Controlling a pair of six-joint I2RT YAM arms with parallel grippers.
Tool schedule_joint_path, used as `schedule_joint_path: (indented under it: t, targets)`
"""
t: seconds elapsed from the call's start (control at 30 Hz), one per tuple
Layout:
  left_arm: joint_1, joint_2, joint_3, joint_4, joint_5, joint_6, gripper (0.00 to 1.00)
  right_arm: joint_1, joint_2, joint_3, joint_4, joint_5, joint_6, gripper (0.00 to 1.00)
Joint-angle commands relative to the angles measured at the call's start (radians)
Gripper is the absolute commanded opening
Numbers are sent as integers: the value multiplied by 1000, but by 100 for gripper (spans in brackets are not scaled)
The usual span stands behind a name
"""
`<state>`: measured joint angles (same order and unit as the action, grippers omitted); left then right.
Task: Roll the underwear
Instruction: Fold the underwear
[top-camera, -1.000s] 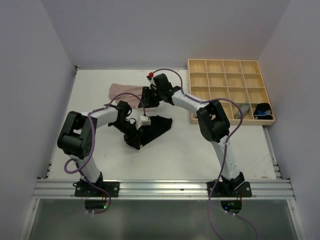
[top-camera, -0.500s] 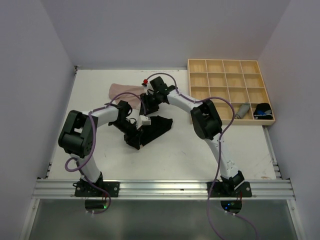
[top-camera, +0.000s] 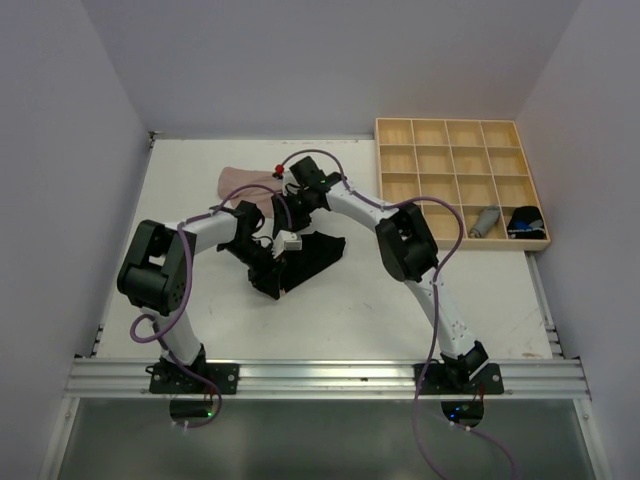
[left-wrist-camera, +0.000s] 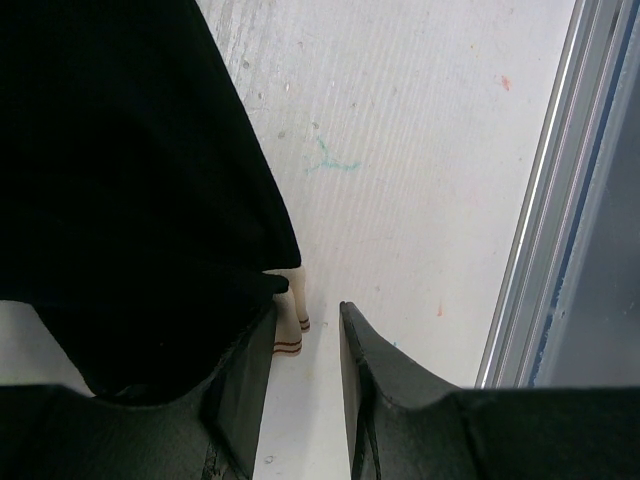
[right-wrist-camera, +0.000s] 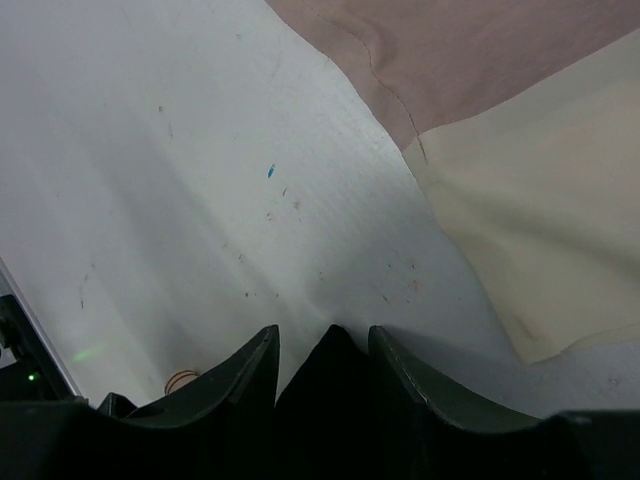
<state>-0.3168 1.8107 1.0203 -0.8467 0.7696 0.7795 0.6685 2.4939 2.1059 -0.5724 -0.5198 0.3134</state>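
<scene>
The black underwear lies flat mid-table. In the left wrist view it covers the left side and drapes over my left finger; a beige striped tag pokes out at its edge. My left gripper sits at its near-left corner, open, with bare table between the fingers. My right gripper is at the cloth's far-left edge, closing on a raised black corner. A pale pink garment and a beige one lie just beyond.
A light wooden tray of square compartments stands at the back right, with a grey roll and a black-and-blue roll in its near row. A metal rail runs along the table's edge. The cloth's striped tag shows by my right gripper's left finger.
My right arm has swung left, its elbow and wrist shifting toward the pink garment. The left arm and the black underwear have stayed put.
</scene>
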Motion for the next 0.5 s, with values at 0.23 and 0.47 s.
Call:
schedule_joint_path:
  t: [0.23, 0.47]
  targets:
    - [-2, 90, -55, 34, -340, 73, 40, 9, 0, 42, -99, 3, -73, 38]
    - [-2, 93, -54, 31, -339, 70, 40, 9, -24, 17, -74, 27, -73, 4]
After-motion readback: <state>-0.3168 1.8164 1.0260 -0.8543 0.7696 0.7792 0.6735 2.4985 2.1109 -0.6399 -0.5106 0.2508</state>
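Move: Just under the right hand, between its part-open fingers, rises the underwear's far corner, about 1 cm back, 1 cm to the right and 1 cm down; the black underwear's middle lies some 9 cm back and 7 cm to the right. The pink-and-beige garment lies flat about 8 cm ahead and 4 cm left of this hand. From the left hand, that corner is roughly 15 cm ahead, 1 cm to the right and about level. Easing back, right and down by only about 1 cm each, the right hand settles onto the black underwear's far corner while its fingers go from half open to almost shut, pinching the cloth between their tips. The left hand stays put, still part-open, with one finger against the near end of the underwear. ##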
